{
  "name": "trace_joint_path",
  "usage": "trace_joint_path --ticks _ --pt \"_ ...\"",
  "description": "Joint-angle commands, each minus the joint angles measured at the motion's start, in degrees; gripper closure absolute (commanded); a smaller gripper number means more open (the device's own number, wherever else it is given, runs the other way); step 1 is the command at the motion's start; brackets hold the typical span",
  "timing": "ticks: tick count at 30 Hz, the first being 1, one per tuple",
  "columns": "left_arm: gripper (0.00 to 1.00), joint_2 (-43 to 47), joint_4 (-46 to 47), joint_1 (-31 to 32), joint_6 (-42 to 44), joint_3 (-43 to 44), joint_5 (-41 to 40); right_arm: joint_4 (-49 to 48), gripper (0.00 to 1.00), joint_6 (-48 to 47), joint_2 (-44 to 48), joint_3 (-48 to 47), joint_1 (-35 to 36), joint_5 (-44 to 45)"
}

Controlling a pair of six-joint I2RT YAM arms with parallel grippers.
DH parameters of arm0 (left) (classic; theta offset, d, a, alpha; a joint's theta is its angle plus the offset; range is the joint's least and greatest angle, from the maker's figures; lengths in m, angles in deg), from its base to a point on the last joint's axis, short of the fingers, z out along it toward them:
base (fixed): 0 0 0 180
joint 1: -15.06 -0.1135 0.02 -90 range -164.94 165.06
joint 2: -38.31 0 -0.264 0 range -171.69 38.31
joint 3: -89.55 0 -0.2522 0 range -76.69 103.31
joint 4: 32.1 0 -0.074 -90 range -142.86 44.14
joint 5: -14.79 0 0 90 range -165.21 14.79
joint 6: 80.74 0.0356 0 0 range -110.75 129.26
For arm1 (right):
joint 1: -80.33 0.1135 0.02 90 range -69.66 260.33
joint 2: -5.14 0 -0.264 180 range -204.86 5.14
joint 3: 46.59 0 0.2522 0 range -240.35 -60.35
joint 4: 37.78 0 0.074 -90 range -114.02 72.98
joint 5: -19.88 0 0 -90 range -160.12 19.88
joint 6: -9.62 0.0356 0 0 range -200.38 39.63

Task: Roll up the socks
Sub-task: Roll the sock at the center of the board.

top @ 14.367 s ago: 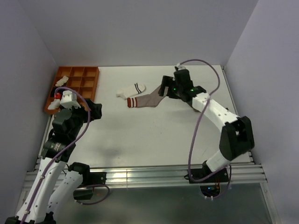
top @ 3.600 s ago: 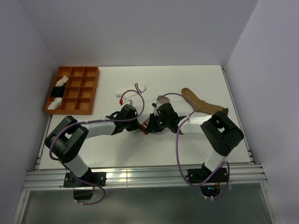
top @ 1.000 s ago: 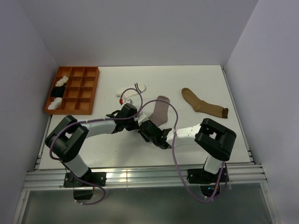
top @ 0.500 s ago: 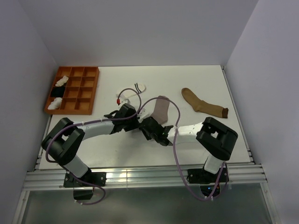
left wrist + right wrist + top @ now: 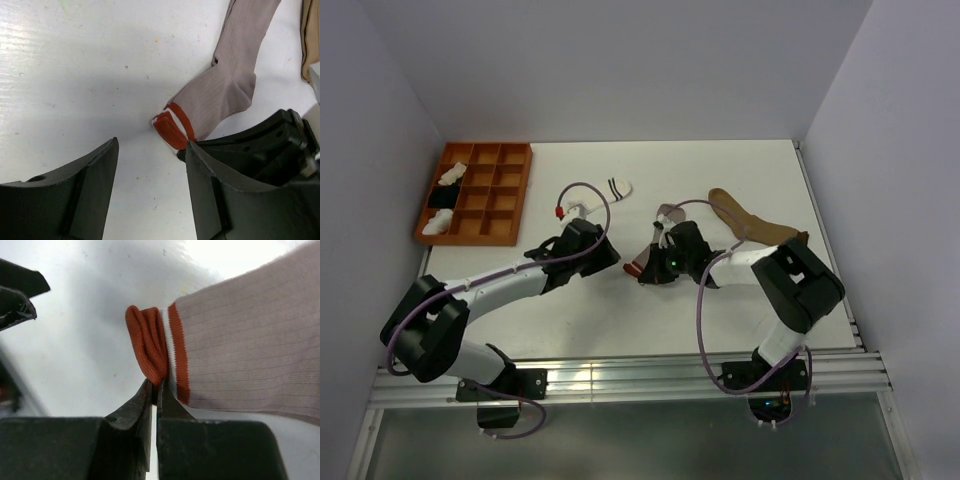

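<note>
The grey sock lies on the white table, and its red-striped cuff is folded over at the end. My right gripper is shut on the edge of that red cuff. My left gripper stands open just left of the cuff, with only bare table between its fingers. In the top view the left gripper faces the right gripper across a small gap. The short white striped sock lies further back. The tan-brown sock lies at the right, partly behind my right arm.
An orange compartment tray stands at the back left with white and black bundles in its left cells. A red-tipped cable loops over my left arm. Grey walls close in the table on three sides.
My left gripper has partly closed and come down to the left of the cuff. My right gripper has moved down and shut on the red cuff.
</note>
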Motion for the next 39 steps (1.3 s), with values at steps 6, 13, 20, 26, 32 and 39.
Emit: trace_joint_path --ticks 6,13,20,26,32,39 --pt "0.39 -0.8 4.2 -0.1 -2.8 -1.9 3.7 -16.6 1.0 18.2 -7.5 4.6 -8.1 -20.8" --pt "0.41 -6.0 7.3 0.3 -5.1 -1.0 6.1 -19.2 1.0 20.8 -12.0 5.5 -9.0 -21.6" --pt "0.44 -11.2 9.1 0.3 -7.3 0.7 7.1 -21.5 0.99 22.7 -13.8 6.2 -9.8 -21.6" --pt "0.48 -14.1 9.9 0.4 -8.0 1.5 7.7 -22.5 0.98 23.5 -14.9 6.7 -10.3 -21.5" --pt "0.54 -16.0 9.6 0.4 -8.0 2.2 8.0 -22.6 0.97 23.8 -14.6 7.6 -10.4 -20.5" --pt "0.64 -18.1 8.3 1.3 -7.8 3.3 7.9 -22.3 0.94 24.0 -14.3 8.1 -10.6 -19.4"
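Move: Rolled red cuff of the grey sock: about 5 cm right of the left gripper, about 1 cm back and 6 cm below; its middle sits 2 cm ahead and 1 cm left of the right fingers, already shut on its near end. The white sock lies roughly 20 cm ahead and 9 cm left of the cuff, the grey toe some 15 cm ahead and 9 cm right of it. Keep the right fingers shut on the cuff's near end, almost in place, and roll that wrist some 30 degrees, early on, so the fingers lie flatter and point more left. Bring the left gripper down about 6 cm, tipping slightly, then on to the right for 4 cm or so in all, narrowing its open fingers around the cuff's free far-left corner. ##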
